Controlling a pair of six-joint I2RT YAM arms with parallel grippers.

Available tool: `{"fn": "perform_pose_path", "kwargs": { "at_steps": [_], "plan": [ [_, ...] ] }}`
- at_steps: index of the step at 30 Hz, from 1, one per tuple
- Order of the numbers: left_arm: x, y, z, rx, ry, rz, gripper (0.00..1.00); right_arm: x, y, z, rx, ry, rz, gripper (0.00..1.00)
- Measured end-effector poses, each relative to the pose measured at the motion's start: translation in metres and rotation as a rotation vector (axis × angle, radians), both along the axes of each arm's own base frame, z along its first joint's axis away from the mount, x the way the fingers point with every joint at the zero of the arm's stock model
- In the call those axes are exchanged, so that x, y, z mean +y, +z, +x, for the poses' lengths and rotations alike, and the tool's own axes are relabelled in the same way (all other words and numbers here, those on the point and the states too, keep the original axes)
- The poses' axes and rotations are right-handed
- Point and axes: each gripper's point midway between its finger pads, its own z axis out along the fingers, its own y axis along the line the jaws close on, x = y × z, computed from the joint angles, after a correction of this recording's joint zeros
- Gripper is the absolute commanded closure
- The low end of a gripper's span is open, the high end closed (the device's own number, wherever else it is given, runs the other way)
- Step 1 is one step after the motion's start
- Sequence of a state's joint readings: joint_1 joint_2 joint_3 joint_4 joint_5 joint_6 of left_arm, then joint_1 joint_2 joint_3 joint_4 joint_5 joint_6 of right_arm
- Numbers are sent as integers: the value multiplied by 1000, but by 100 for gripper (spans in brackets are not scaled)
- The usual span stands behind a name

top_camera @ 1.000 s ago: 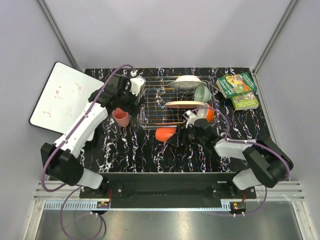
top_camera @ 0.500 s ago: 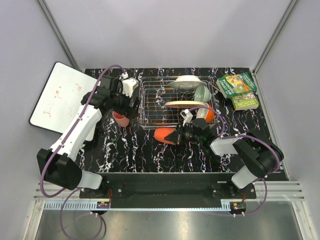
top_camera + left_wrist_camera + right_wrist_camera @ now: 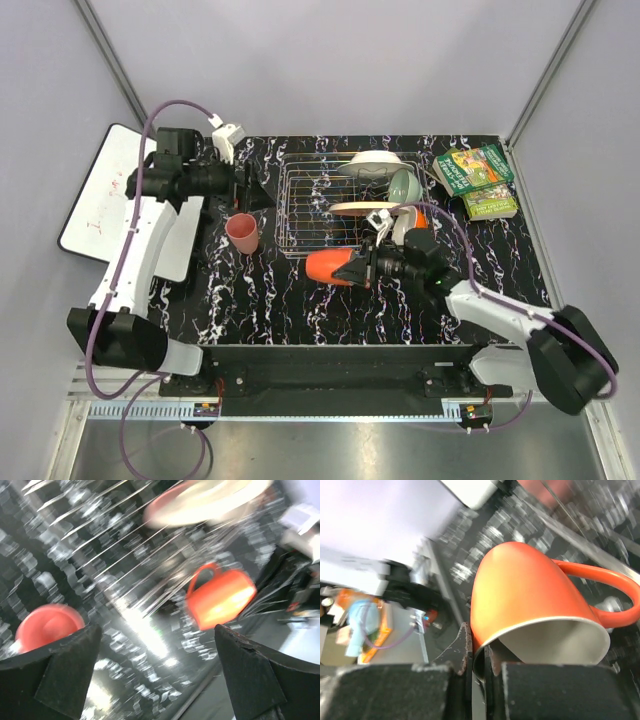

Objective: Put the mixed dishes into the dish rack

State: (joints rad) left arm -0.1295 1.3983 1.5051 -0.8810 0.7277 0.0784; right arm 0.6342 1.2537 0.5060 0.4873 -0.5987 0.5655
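My right gripper (image 3: pixel 479 652) is shut on the rim of the orange mug (image 3: pixel 530 595), one finger inside and one outside. The mug (image 3: pixel 328 267) is held sideways in the air just in front of the dish rack (image 3: pixel 310 205), with its handle toward the rack. In the rack stand a white plate (image 3: pixel 375 161), a pale green bowl (image 3: pixel 402 185), a pink plate (image 3: pixel 362 209) and an orange-and-white bowl (image 3: pixel 419 226). The pink cup (image 3: pixel 243 233) stands upright on the table left of the rack. My left gripper (image 3: pixel 252 190) hangs open above and behind it, holding nothing. Its view shows the cup (image 3: pixel 47 625) and mug (image 3: pixel 220 597) below.
Two green-covered books (image 3: pixel 475 178) lie at the back right corner. A whiteboard (image 3: pixel 95 205) leans off the table's left edge under my left arm. Grey walls close the table at the back and both sides.
My right gripper has shut on the orange mug's rim and its arm has stretched out. The left arm has risen.
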Motion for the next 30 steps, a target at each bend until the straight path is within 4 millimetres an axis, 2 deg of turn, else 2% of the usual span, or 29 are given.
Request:
{"fn": "perform_pose_path", "kwargs": {
  "at_steps": [1,5,10,14,19,23,30],
  "plan": [
    [1,5,1,1,-5,-27,1,1,17,-3,-30,18,23,100],
    [-25,27,-17,95,-161,-239,1,6,86,-6,-169,70,122,100],
    [-41,35,-34,235,-289,-407,1,16,139,-1,-289,111,219,100],
    [-45,41,-48,293,-348,-488,1,30,148,8,-288,151,263,100],
    [-47,38,-54,309,-371,-513,1,46,135,16,-204,206,287,100],
    [-49,33,-56,309,-377,-510,1,50,134,14,-171,236,301,100],
    [-51,32,-57,312,-383,-508,1,50,146,8,-178,278,332,100]
  ]
}}
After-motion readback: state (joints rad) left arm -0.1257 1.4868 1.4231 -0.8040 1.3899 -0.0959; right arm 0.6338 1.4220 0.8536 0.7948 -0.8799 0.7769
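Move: The orange mug, pinched by its rim in the right fingers, has its middle about 6 cm left and 1 cm ahead of that hand point, at its height; the upright plate in the rack is some 15 cm ahead, 2 cm right and 3 cm lower. From the empty left hand the mug lies around 9 cm back, 17 cm right and 13 cm below, while the pink cup stands 4 cm ahead, 7 cm left and 23 cm below. Quickly upward goes the right hand, nearly 15 cm, then easing left about 5 cm, keeping its pinch on the mug's rim and tipping its fingers upward as it brings the mug towards the left hand. The left hand comes back and right to meet it, rising slightly, turning its open fingers level and clockwise to face the mug, then holds still there without closing. ##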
